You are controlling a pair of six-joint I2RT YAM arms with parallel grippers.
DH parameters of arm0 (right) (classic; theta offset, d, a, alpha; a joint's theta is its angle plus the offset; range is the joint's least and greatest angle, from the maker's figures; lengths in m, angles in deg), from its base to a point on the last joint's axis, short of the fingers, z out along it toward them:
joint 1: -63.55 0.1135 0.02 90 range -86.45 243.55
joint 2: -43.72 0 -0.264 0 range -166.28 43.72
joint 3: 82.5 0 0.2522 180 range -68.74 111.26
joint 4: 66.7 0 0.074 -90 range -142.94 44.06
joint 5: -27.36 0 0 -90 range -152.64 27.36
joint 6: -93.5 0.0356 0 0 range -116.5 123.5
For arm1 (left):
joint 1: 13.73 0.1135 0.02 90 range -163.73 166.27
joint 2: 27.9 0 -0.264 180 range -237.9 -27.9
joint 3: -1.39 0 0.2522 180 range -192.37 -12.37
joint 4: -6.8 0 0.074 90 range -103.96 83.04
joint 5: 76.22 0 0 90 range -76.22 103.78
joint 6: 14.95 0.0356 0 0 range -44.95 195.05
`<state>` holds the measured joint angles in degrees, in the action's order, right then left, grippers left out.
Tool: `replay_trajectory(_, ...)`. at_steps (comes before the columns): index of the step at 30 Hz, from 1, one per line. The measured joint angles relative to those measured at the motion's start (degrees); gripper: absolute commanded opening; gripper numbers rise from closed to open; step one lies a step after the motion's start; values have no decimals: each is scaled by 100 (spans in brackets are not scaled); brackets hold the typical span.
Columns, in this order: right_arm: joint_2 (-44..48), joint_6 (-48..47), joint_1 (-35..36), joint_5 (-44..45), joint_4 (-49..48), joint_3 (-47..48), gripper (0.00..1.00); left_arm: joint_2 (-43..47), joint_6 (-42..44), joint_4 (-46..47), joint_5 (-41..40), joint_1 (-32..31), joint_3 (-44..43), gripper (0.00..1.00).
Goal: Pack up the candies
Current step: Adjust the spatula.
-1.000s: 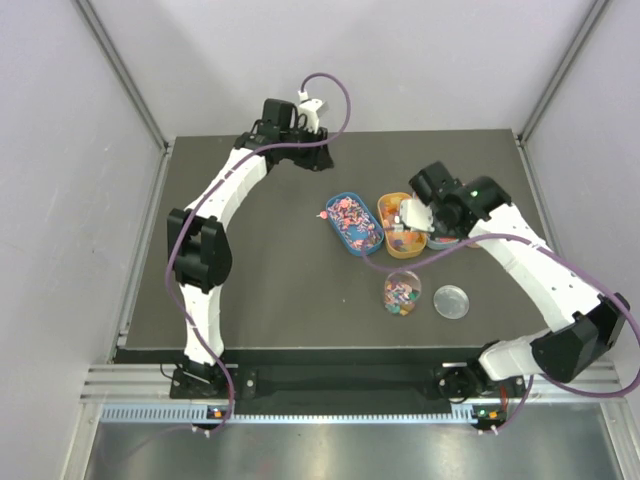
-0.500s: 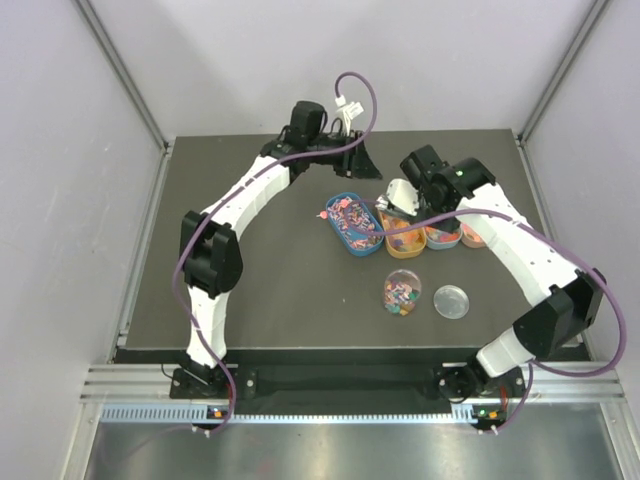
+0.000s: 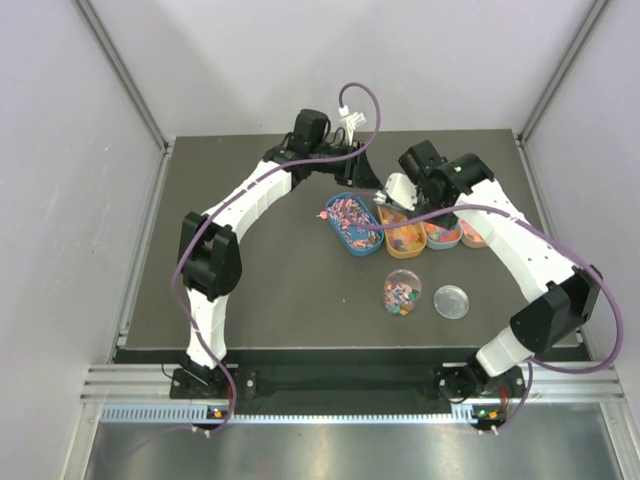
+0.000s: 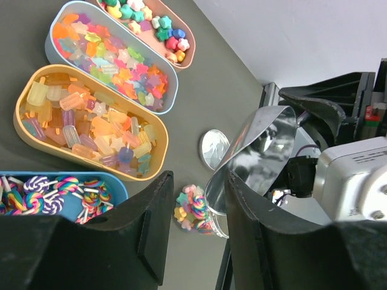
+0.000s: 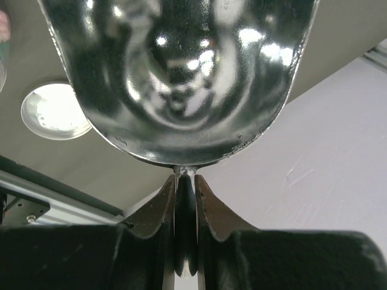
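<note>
The candies lie in four oval trays: lollipop swirls in the blue tray (image 4: 60, 196), pastel gummies in the orange tray (image 4: 91, 121), more in the light-blue tray (image 4: 115, 54) and the pink tray (image 4: 151, 27). A few candies also fill the clear jar (image 3: 402, 293), which shows as well in the left wrist view (image 4: 193, 208). My right gripper (image 5: 184, 181) is shut on the handle of the silver scoop (image 5: 181, 78), holding it empty above the trays' far ends (image 3: 398, 190). My left gripper (image 4: 198, 181) is open right beside the scoop's bowl (image 4: 260, 151), with nothing between its fingers.
The jar's lid (image 3: 452, 301) lies flat to the right of the jar. The trays sit side by side from the blue tray (image 3: 350, 222) to the pink tray (image 3: 472, 236). Purple cables loop over both arms.
My left arm swung from the back of the table rightward to the scoop. My right gripper carried the scoop slightly left.
</note>
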<state>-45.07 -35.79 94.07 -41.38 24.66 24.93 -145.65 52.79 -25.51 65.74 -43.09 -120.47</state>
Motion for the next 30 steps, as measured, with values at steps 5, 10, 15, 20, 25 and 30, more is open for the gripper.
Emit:
replay_trajectory(5,0,52,-7,-15,2,188,0,28,125,-63,-63,-57,0,44)
replay_trajectory(10,-37,125,-9,-101,85,501,0,28,232,-164,-175,-146,7,44)
replay_trajectory(15,-96,188,-7,-306,245,896,0,28,273,-149,-234,-155,4,43)
replay_trajectory(20,-96,254,-4,-404,310,1029,0,4,275,-116,-256,-186,-9,43)
replay_trajectory(25,-96,365,-4,-442,345,1119,0,-142,273,-107,-293,-234,-111,44)
replay_trajectory(30,-96,490,0,-496,422,1340,0,-278,264,-61,-299,-269,-179,44)
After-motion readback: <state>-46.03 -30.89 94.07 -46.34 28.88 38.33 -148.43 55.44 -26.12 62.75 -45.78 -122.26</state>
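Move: The spatula's bowl, its handle gripped in the right hand, hangs close beside the left gripper's half-open fingertips: its middle is about 6 cm to their right, 4 cm back, at nearly their height. From the right hand the bowl lies some 7 cm left and 4 cm ahead. From the left hand, the yellow container is about 3 cm ahead, 8 cm right; the blue one 4 cm ahead, 4 cm left; the candy jar 14 cm back, 8 cm right; all roughly 20 cm lower. Raise the right gripper about 5 cm with the spatula's handle kept pinched, easing it some 2 cm left and swinging its fingertips leftward by about 10 degrees. Meanwhile bring the left gripper slightly back, then right and down towards the bowl, its fingers staying half open and bearing on the bowl's tip so the spatula turns in the right grip. ##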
